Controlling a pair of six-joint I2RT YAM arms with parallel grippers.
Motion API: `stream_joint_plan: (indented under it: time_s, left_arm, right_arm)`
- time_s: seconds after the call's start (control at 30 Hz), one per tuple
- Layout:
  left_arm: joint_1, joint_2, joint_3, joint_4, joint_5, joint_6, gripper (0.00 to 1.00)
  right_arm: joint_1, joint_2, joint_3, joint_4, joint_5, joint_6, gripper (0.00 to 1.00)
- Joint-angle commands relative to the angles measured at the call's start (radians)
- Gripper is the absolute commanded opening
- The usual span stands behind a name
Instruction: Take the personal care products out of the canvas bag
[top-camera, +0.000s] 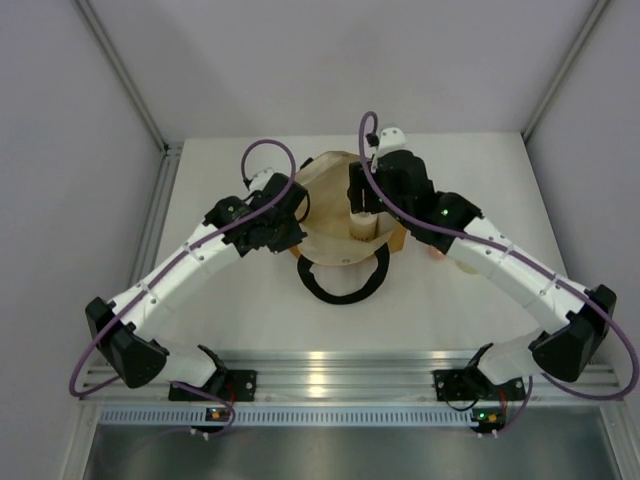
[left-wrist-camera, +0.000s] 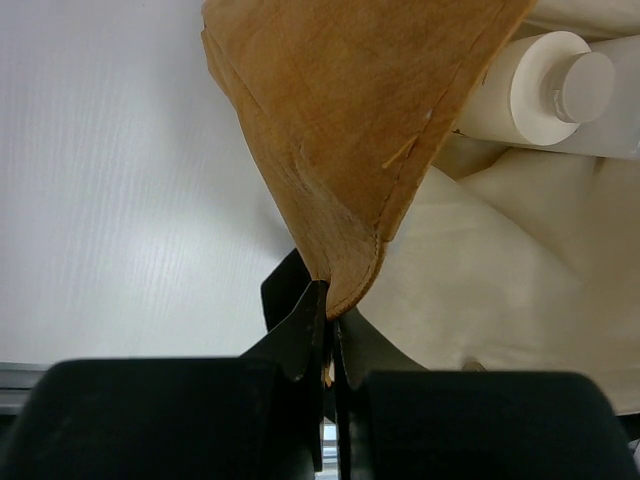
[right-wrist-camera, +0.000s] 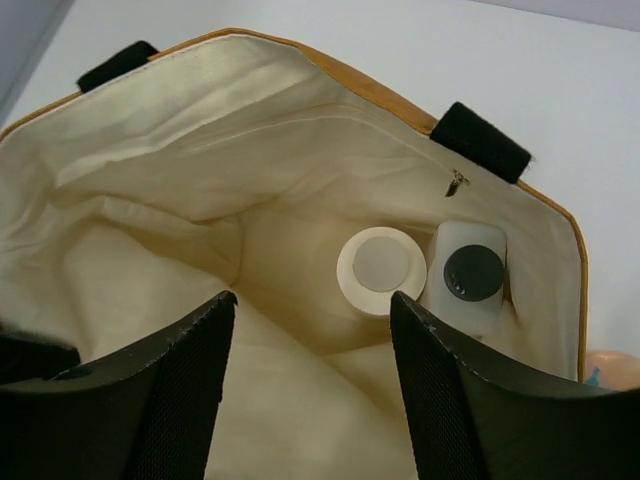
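Note:
The canvas bag (top-camera: 325, 180) lies in the middle of the table, its mouth open and its cream lining (right-wrist-camera: 200, 150) showing. My left gripper (left-wrist-camera: 328, 300) is shut on the bag's tan rim (left-wrist-camera: 350, 150) at its left side. Over the mouth hangs my right gripper (right-wrist-camera: 312, 300), open, with nothing between its fingers. Deep inside stand a short cream cylinder (right-wrist-camera: 380, 268) and a clear bottle with a black cap (right-wrist-camera: 470, 275), side by side, just past the right finger's tip. The cream cylinder (left-wrist-camera: 540, 85) also shows in the left wrist view.
A black loop handle (top-camera: 345, 288) lies on the table in front of the bag, and two handle ends (right-wrist-camera: 480, 140) sit on its far rim. An orange-pink object (top-camera: 437, 252) rests outside the bag to its right, mostly hidden by my right arm.

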Motion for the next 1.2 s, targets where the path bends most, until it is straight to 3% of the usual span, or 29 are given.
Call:
stream_joint_plan:
  time_s: [0.0,0.7,1.17]
  left_arm:
    - [-0.003,0.016,0.034,0.031,0.018,0.018,0.0]
    - [-0.003,0.032,0.075,0.031,-0.026,0.021,0.0]
    - [-0.003,0.026,0.081,0.032,-0.054,0.018,0.0]
  right_arm:
    - [0.01,0.059,0.093,-0.111,0.092,-0.028,0.62]
    - [-0.106,0.228,0.073,-0.111,0.215,-0.186,0.57]
    - [-0.184,0.301,0.059,-0.109,0.171,-0.157,0.59]
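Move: The white bottle with the black cap, upright in the bag, lies about 8 cm ahead of the right hand, 8 cm to its right and some 20 cm below. The cream bottle stands beside it, about 5 cm to its left and 2 cm nearer; the orange bottle already taken out stands outside the bag, roughly 12 cm to its right and 4 cm nearer. From the left hand, the black-capped bottle is some 13 cm ahead, 18 cm right and 12 cm down. Towards the black-capped bottle the right hand sinks about 11 cm into the bag's mouth, also going some 7 cm forward and, after the first instant, as much to the right. On the way it rolls its left side down some 25 degrees and turns slightly clockwise, fingers staying open over the cap. The left hand keeps its pinch on the rim, easing slightly up and forward. ##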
